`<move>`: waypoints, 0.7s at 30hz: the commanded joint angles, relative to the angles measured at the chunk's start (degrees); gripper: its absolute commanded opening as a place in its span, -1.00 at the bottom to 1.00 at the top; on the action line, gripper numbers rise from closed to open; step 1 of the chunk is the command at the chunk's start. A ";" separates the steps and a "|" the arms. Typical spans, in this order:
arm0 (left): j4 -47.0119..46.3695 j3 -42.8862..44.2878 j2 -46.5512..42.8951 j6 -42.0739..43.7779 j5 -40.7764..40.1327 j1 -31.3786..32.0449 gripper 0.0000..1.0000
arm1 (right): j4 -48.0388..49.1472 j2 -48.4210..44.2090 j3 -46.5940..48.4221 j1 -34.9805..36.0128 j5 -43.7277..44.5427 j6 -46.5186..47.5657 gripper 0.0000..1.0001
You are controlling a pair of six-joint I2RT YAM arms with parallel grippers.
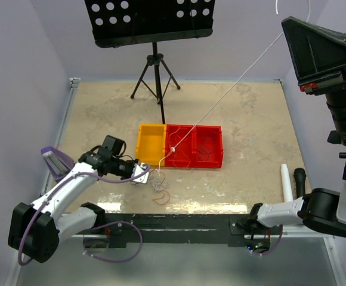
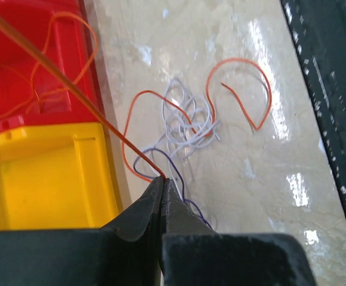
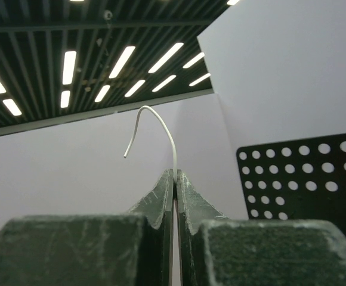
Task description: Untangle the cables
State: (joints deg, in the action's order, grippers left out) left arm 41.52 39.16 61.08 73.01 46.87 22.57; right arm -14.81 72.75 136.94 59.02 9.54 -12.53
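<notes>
The cables lie as a loose tangle [image 2: 185, 122] of white, purple and orange wires on the table in front of the bins, also seen in the top view [image 1: 159, 186]. My left gripper [image 2: 164, 177] [image 1: 142, 173] is shut on an orange wire that runs taut up and left over the red bin [image 2: 48, 71]. A white wire [image 1: 226, 92] stretches from above the bins to the upper right. My right gripper [image 3: 174, 171] [image 1: 284, 25] is raised high, points at the ceiling and is shut on this white wire [image 3: 155, 116], whose free end hooks over the tips.
A yellow bin [image 1: 151, 143] stands beside two red bins [image 1: 215, 146] that hold thin orange wires. A music stand on a tripod [image 1: 155, 65] is at the back. White [image 1: 287, 182] and black [image 1: 300, 179] cylinders lie at the right edge; a purple holder [image 1: 56, 159] sits left.
</notes>
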 commanded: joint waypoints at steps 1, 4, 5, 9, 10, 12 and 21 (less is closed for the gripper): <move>-3.01 -5.75 -1.83 1.60 -14.16 -0.42 -1.00 | 2.68 -2.17 3.76 -0.14 6.63 4.53 -1.00; -3.81 -8.04 -2.54 3.01 -18.03 -0.33 -1.00 | 1.98 -2.00 5.17 -0.14 8.82 5.68 -1.00; -4.16 -8.65 -2.54 3.19 -19.18 -0.33 -1.00 | 2.15 -2.09 5.44 -0.14 9.61 6.11 -1.00; -4.34 -10.50 -3.42 3.89 -22.26 -0.33 -1.00 | 2.77 -2.00 5.53 -0.14 12.07 7.96 -1.00; -4.51 -11.03 -3.77 3.98 -22.78 -0.33 -1.00 | 2.85 -2.09 5.53 -0.14 12.60 8.23 -1.00; -4.87 -12.17 -4.47 4.07 -23.84 -0.33 -1.00 | 3.12 -2.17 5.09 -0.14 12.70 8.06 -1.00; -1.97 -9.45 -7.73 3.54 -20.24 -0.24 -1.00 | 2.94 -0.42 3.68 -0.14 11.12 6.65 -1.00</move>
State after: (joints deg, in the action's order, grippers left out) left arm 38.48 27.64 54.24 75.94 25.74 22.52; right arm -12.27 69.82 140.94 58.96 20.51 -6.37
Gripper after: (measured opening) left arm 0.010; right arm 0.014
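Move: Pinched in the left hand are orange and purple strands; the loose cable tangle lies about 4 cm to this hand's right, 4 cm back and 9 cm below. The yellow bin sits some 8 cm ahead, 1 cm left and 8 cm lower; the left red bin is 8 cm ahead, 11 cm right, equally low. From the high right hand, holding the white cable's end, the tangle is about 21 cm left, 2 cm ahead and 77 cm down. Drawing the white cable away from the tangle, the raised right hand goes on about 8 cm to the right and rises some 2 cm, turning slightly clockwise, its grip kept. The left hand sinks about 7 cm towards the table and moves as far left, away from the red bin, fingers tipping some 20 degrees further down and still pinching the orange and purple strands. ##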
